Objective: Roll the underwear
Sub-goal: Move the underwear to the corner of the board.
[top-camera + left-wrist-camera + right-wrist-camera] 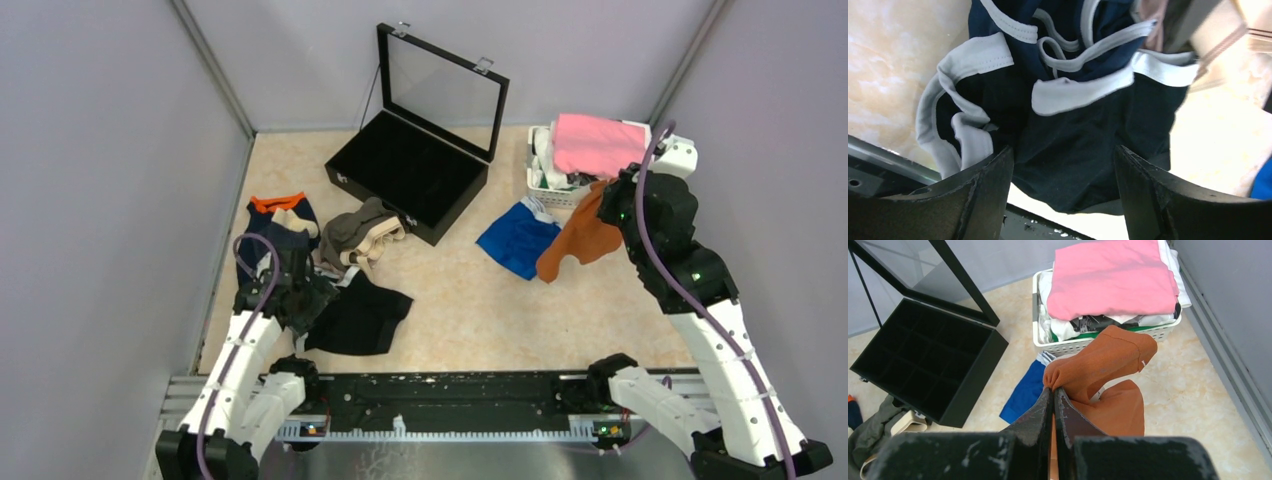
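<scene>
My right gripper (1053, 389) is shut on a pinch of rust-orange underwear (1108, 360) and holds it hanging above the table, in front of the basket. In the top view this gripper (612, 205) has the orange cloth (580, 238) drooping beside royal blue underwear (518, 236), which lies flat and also shows in the right wrist view (1025, 392). My left gripper (1064, 170) is open, its fingers (988, 185) standing on either side of dark underwear with a white waistband (1073, 150). In the top view the left gripper (300, 300) sits at the edge of black underwear (360, 318).
An open black compartment case (410, 168) stands at the back centre. A white basket (545, 185) at the back right holds a pink folded cloth (597, 143) and white items. Navy underwear with an orange waistband (280, 225) and a grey-beige heap (355, 235) lie at the left.
</scene>
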You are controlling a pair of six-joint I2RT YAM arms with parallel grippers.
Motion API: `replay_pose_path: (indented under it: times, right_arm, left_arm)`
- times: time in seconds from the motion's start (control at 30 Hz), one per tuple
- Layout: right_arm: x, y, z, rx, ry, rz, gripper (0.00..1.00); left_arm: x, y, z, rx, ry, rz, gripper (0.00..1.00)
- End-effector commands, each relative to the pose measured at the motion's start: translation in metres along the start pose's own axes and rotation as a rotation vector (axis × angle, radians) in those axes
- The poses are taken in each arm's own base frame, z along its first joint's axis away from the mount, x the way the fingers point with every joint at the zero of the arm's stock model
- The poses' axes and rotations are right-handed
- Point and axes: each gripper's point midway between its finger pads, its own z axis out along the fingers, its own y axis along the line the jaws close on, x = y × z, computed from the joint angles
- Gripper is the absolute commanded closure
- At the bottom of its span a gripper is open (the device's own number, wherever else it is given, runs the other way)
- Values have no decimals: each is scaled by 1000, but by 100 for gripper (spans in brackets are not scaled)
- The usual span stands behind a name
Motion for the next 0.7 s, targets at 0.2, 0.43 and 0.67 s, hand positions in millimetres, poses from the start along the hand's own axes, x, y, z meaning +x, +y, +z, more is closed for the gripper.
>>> replay_pose_path:
  times: [0.2, 0.43, 0.67]
  right_arm:
    - [-13, 4, -2, -18, -43, 35, 100]
    - [-13, 2, -6, -20, -33, 21, 100]
    - [-15, 1, -12, -24, -33, 13, 100]
  left_arm:
    - [3, -22, 77, -6, 37, -39, 41]
    - [-51, -56, 114, -78, -103, -10, 53]
    - [-123, -83, 142, -192, -251, -41, 49]
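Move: The black underwear lies spread on the table just below the left hand, its middle about 7 cm down, 6 cm to the right and 3 cm back. The olive underwear is bunched some 19 cm ahead and 7 cm to the right, with the cream waistband about 3 cm nearer and 5 cm farther right than it. The orange-waisted navy underwear is roughly 22 cm ahead and 11 cm left. From the right hand, the black underwear lies about 61 cm left, 11 cm back and 33 cm down. The left fingertips come down about 7 cm onto the black underwear by its grey waistband, closing from wide to about half open as they arrive. Staying low with the cloth between and under them, they then sweep it some 13 cm forward over the table, towards the olive underwear. The right hand stays raised, still pinching the hanging orange underwear. ##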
